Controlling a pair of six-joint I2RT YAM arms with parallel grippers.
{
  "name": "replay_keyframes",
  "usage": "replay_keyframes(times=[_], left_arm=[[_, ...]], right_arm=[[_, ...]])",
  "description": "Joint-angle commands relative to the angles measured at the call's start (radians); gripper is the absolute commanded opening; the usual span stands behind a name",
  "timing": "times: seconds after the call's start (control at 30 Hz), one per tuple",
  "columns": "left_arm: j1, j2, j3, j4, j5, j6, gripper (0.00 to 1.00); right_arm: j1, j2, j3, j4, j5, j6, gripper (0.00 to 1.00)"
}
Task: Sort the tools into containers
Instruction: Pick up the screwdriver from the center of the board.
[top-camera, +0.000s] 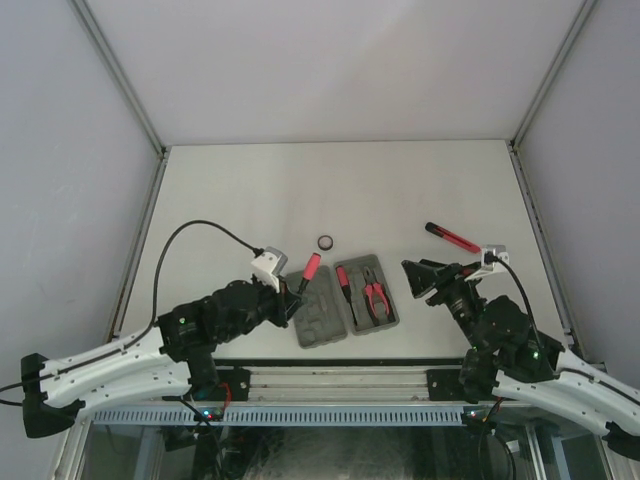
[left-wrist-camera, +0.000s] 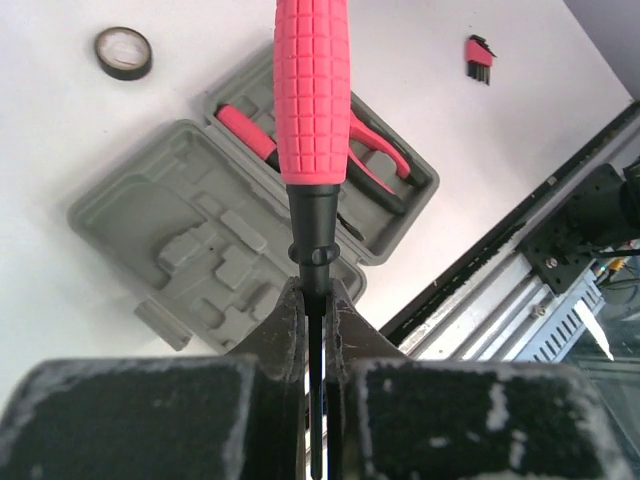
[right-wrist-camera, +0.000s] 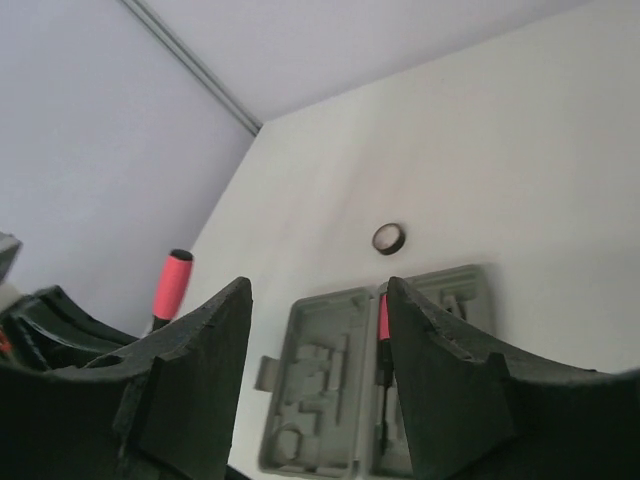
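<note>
The grey case (top-camera: 322, 322) lies open near the table's front edge. Its right half holds a red-handled screwdriver (top-camera: 343, 284) and red-handled pliers (top-camera: 376, 296). The left half (left-wrist-camera: 190, 235) shows only bare recesses. My left gripper (left-wrist-camera: 317, 300) is shut on the black shaft of a second red-handled screwdriver (left-wrist-camera: 312, 90), held above the case's left half (top-camera: 310, 268). My right gripper (right-wrist-camera: 318, 290) hangs open and holds nothing, just right of the case (top-camera: 418, 278). On the table lie a black ring (top-camera: 325, 242), a slim red-black stick tool (top-camera: 452, 238) and a small comb-like piece (left-wrist-camera: 480, 57).
A metal rail (top-camera: 330, 380) runs along the table's near edge below the case. White walls with aluminium posts (top-camera: 125, 80) enclose the table on three sides.
</note>
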Motion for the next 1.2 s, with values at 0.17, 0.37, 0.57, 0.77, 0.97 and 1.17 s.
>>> replay_keyframes(times=[0.17, 0.37, 0.57, 0.77, 0.97, 1.17], left_arm=[[0.003, 0.028, 0.151, -0.096, -0.075, 0.054, 0.0], [0.003, 0.047, 0.129, -0.086, 0.003, 0.035, 0.02], [0.01, 0.066, 0.118, -0.146, -0.026, -0.036, 0.0], [0.028, 0.008, 0.099, -0.136, -0.027, -0.031, 0.0], [0.072, -0.025, 0.099, -0.134, 0.08, 0.022, 0.0], [0.089, -0.034, 0.101, -0.123, 0.16, 0.073, 0.0]], right_arm=[[-0.031, -0.028, 0.029, 0.016, -0.032, -0.271, 0.56], [-0.044, 0.02, 0.028, 0.079, -0.078, -0.385, 0.56], [-0.041, 0.107, 0.028, 0.162, -0.183, -0.562, 0.56], [-0.031, 0.16, 0.03, 0.209, -0.308, -0.701, 0.55], [-0.023, 0.177, 0.039, 0.216, -0.44, -0.789, 0.56], [-0.008, 0.225, 0.062, 0.231, -0.558, -0.882, 0.56]])
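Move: The screwdriver's red handle stands up from the left fingers, its middle about 21 cm to the right hand's left, 3 cm ahead and nearly level. Some 17 cm below the left hand lie the case's empty half, 4 cm ahead and 1 cm right, and its filled half, 8 cm ahead and 12 cm right; the tape lies 19 cm ahead, 4 cm right and 18 cm below. The screwdriver stays pinched by its shaft in the shut left fingers, which bob up, down and up again by 2 to 3 cm, ending about 2 cm to the left and slightly higher. After a slight drift right, the empty right hand swings left about 7 cm towards the handle, rolling its left side down some 45 degrees and turning counter-clockwise, fingers held open and touching nothing. ##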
